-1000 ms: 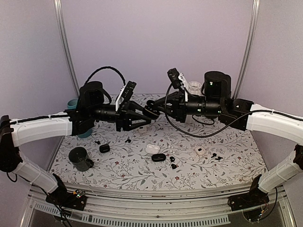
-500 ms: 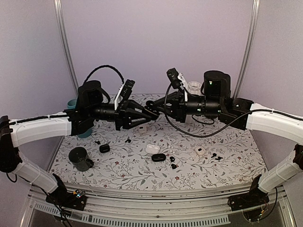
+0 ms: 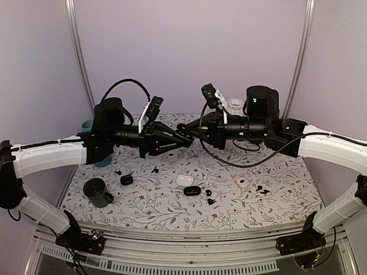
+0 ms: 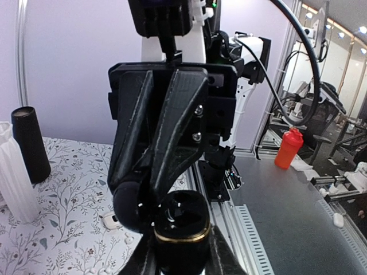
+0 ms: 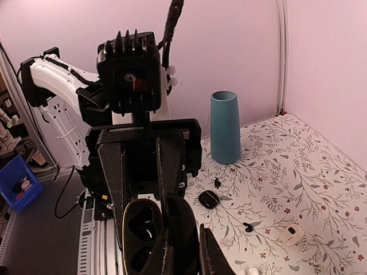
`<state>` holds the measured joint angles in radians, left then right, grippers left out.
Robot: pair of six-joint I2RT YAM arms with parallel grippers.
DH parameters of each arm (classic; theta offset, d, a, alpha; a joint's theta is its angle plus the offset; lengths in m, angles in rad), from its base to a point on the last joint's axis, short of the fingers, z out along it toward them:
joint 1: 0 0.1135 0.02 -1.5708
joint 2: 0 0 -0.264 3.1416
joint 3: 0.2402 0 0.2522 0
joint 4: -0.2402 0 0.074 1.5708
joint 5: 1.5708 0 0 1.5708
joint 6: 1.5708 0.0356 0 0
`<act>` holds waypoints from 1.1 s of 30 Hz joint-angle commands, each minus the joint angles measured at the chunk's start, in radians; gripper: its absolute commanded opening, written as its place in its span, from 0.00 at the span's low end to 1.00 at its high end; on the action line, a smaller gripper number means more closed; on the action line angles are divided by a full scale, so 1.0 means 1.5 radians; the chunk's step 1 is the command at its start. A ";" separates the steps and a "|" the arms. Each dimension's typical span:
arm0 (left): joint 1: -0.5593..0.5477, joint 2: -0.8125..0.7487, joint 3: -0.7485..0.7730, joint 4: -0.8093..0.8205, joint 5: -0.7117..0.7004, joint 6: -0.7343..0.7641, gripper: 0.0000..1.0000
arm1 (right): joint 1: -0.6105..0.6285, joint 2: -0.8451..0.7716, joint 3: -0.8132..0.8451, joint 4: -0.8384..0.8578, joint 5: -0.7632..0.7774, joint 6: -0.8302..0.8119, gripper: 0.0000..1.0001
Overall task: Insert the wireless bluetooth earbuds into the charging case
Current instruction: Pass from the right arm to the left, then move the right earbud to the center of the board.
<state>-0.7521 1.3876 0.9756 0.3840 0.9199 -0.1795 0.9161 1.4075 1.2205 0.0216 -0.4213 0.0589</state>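
Note:
An open black charging case with a gold rim (image 3: 184, 133) hangs in mid-air above the table's back half, between both arms. My left gripper (image 3: 180, 139) is shut on the case's body (image 4: 180, 229). My right gripper (image 3: 188, 129) is shut on the hinged lid (image 5: 187, 229). The two wells (image 5: 139, 235) look dark, and I cannot tell what is inside. Tiny black earbuds lie on the floral table, one (image 3: 155, 169) left of centre, two (image 3: 209, 196) near the middle and one (image 5: 247, 227) in the right wrist view.
Other cases lie on the table: black ones (image 3: 127, 180) (image 3: 192, 191), white ones (image 3: 184, 179) (image 3: 241, 183). A black cup (image 3: 96, 192) stands front left, a teal vase (image 5: 225, 127) back left, a white ribbed vase (image 4: 14, 177) and a black cylinder (image 4: 27, 143) at the back.
My left gripper has closed on the case's body. The right arm has stayed in place.

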 commanded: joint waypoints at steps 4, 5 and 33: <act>-0.007 -0.016 -0.008 0.018 0.009 0.006 0.00 | 0.003 0.003 0.024 0.004 0.031 0.008 0.27; -0.007 -0.017 -0.010 0.020 0.009 0.006 0.00 | 0.003 0.002 0.023 0.004 0.035 0.013 0.30; 0.020 -0.045 -0.063 0.026 -0.147 -0.043 0.00 | -0.066 -0.122 -0.115 -0.165 0.417 0.331 0.69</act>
<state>-0.7444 1.3334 0.8841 0.4175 0.6231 -0.2436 0.8444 1.2514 1.0828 -0.0605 0.0586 0.3843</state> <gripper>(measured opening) 0.220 0.692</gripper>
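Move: The open black charging case is between the two hands. Its middle is about 2 cm right and 1 cm ahead of the left hand, whose fingers already grip the base, and some 1 cm left and 1 cm back of the right hand, which pinches the lid. From the right hand the white case lies roughly 33 cm below, 4 cm ahead and 2 cm left; the white vase stands about 24 cm ahead and 17 cm right. Opening its fingers, the right hand lets go of the case's lid and draws off forward, then increasingly to the right, about 11 cm in all and gathering speed, while turning clockwise some 35 degrees towards the white vase. The left hand keeps its grip on the base, stays put at first, then carries the case about 4 cm forward with a counter-clockwise turn. ##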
